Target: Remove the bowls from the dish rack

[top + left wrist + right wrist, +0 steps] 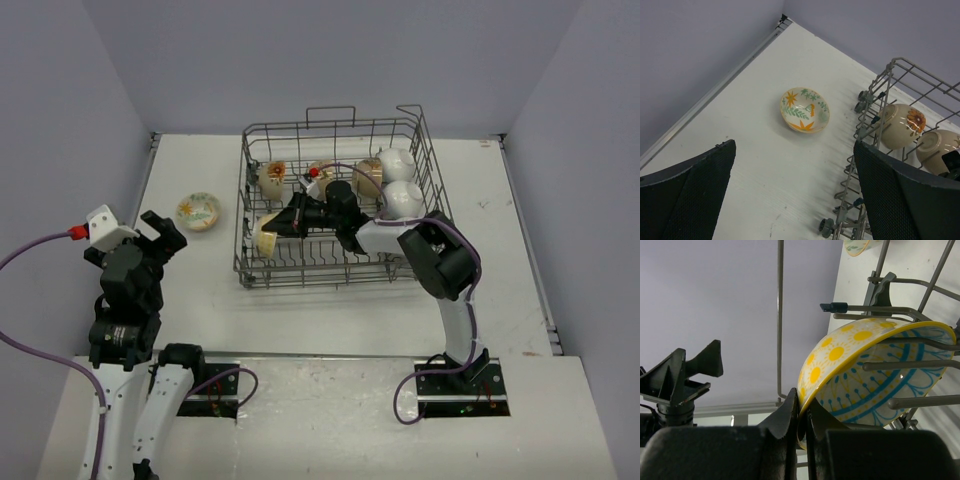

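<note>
The grey wire dish rack [345, 123] stands at the back of the table. My right gripper [287, 224] reaches into its left front part, shut on the rim of a bowl [875, 375] with yellow suns outside and teal lines inside; the fingertips [790, 407] pinch the rim from both sides. That bowl [265, 238] leans among the tines. Cream patterned bowls [272, 180] and two white bowls [403, 199] stay in the rack. A floral bowl [197, 211] lies on the table left of the rack. My left gripper [160, 234] hovers open, nearer than it and empty.
In the left wrist view, the floral bowl [804, 110] sits between the table's left edge rail [715, 92] and the rack's corner [875, 95], with a cream flower bowl [900, 126] behind the wires. Grey walls enclose the table.
</note>
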Controlling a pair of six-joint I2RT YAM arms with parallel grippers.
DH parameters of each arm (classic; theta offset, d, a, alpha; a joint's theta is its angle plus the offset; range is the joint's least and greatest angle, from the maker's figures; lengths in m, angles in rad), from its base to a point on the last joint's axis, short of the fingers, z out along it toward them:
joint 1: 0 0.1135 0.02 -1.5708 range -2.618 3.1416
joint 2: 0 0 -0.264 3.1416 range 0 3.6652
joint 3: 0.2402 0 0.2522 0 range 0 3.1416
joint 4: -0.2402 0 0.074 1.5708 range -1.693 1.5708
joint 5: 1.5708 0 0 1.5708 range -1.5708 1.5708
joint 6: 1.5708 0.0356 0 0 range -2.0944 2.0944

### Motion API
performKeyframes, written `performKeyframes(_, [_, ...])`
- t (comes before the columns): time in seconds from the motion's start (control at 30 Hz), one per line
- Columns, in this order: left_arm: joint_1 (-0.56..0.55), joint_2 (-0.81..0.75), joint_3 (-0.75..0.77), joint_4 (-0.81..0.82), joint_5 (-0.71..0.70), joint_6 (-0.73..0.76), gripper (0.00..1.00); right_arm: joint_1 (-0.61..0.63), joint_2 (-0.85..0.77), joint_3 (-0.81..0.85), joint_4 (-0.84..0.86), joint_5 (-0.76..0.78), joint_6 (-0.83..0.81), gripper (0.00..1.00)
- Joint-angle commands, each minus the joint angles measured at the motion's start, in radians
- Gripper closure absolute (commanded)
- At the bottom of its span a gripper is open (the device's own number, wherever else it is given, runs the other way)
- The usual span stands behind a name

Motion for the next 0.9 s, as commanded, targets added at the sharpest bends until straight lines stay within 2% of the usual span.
performKeyframes(0.0, [-0.006, 0.001, -0.006, 0.024, -0.019, 0.02, 0.0, 0.005, -0.018, 0.013, 0.16, -0.012, 0.027, 1.0])
performKeyframes(0.53, [-0.007, 0.0, -0.009, 0.027, -0.018, 0.021, 0.0, -0.001, -0.03, 0.01, 0.423, -0.02, 0.165, 1.0])
performKeyframes(0.87, [-0.007, 0.003, -0.01, 0.03, -0.011, 0.024, 0.0, -0.007, -0.096, 0.032, 0.468, -0.043, 0.187, 1.0])
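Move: The right fingers already pinch the rim of the yellow-patterned bowl, whose middle is about 4 cm left of and 4 cm below the right hand. The orange-flower bowl lies roughly 15 cm ahead and 3 cm left, the plain beige bowl 15 cm ahead and 9 cm right, both some 8 cm lower. The unloaded floral bowl is about 12 cm ahead, 23 cm left and 14 cm down. From the left hand, the yellow-patterned bowl is some 10 cm ahead, 25 cm right and 17 cm down. Keep the right fingers shut on the yellow-patterned bowl's rim and draw it almost straight up off the tines by about 6 cm, easing out slowly at first, then quicker. As it rises, tip the left-pointing fingers upward some 15 degrees. ##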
